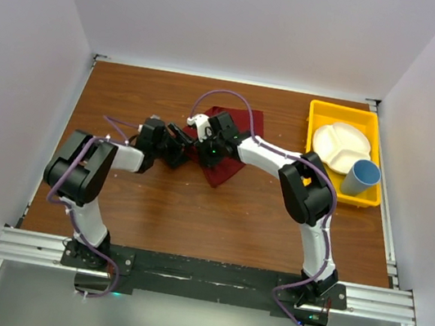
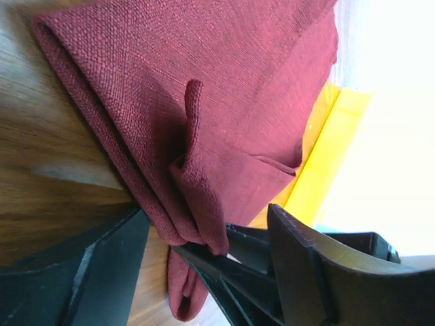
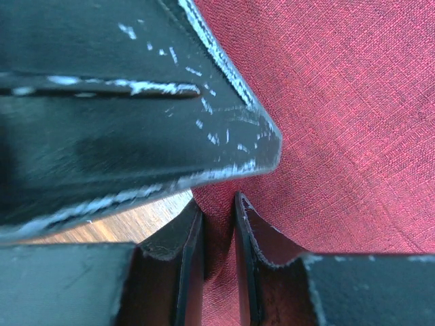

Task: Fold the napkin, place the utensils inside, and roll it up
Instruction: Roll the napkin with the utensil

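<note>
The dark red napkin [image 1: 221,172] lies folded at the middle of the wooden table, partly under both grippers. My right gripper [image 3: 219,227] is shut on a raised fold at the napkin's [image 3: 340,136] edge, with cloth pinched between its pads. My left gripper [image 2: 204,217] stands wide open at the same corner of the napkin [image 2: 224,81], its jaws straddling the right gripper's fingers [image 2: 231,268]. In the top view the left gripper [image 1: 178,147] and right gripper [image 1: 198,144] meet at the cloth's left side. One left finger [image 3: 136,122] fills the top of the right wrist view. The utensils are out of view.
A yellow tray [image 1: 318,111] stands at the back right of the table, holding a white divided plate [image 1: 338,145] and a blue cup [image 1: 360,177]. White walls close in the table on three sides. The arms' bases sit on a rail at the near edge.
</note>
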Controlling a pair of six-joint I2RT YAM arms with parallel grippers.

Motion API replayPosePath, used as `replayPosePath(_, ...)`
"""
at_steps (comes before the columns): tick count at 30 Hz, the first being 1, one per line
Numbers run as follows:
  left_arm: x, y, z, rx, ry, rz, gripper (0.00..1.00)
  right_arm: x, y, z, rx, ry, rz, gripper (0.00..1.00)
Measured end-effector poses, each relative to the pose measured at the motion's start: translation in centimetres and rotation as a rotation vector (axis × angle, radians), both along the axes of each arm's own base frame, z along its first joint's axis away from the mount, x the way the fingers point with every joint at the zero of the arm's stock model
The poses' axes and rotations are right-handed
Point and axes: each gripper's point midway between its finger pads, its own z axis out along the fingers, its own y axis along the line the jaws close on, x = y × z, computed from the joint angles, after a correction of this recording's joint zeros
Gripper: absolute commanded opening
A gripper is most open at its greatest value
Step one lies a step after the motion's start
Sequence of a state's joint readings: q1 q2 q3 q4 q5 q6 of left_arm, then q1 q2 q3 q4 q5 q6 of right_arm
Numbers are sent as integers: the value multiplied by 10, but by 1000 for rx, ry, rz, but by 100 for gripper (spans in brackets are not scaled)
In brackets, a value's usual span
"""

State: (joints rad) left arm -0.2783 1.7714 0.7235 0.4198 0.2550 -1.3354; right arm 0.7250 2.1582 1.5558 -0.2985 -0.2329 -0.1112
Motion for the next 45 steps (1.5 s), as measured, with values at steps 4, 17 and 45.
replayPosePath(4,1,2,-5,28,13,29,60,0,0,0,6,-4,3,13)
replayPosePath(17,5,5,-15,45,-96,77,36,-3,2,1,14,-4,31,14)
replayPosePath(45,-19,5,-24,140,96,9,0,-59,-7,4,-157,-241,28,77)
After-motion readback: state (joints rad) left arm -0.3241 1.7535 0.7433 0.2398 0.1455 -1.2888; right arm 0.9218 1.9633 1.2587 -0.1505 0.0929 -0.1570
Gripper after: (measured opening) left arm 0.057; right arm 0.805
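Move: The rolled left edge of the napkin lies between the left hand's open fingers, about 1 cm ahead, 1 cm to its right and 2 cm down. The right hand still pinches that roll at its own fingertips. From the right hand, the napkin's near corner is roughly 8 cm back, 4 cm right and 2 cm down; the flat middle of the cloth lies some 8 cm ahead, 10 cm right and 2 cm down. Down about 2.5 cm goes the left hand, its fingers closing almost fully to pinch the rolled edge, and then it eases back some 2 cm with the grip kept. The right hand first holds its pinch nearly still, then opens wide, lets go of the roll and draws back about 6 cm towards the near corner, straddling the cloth's edge with open fingers. ##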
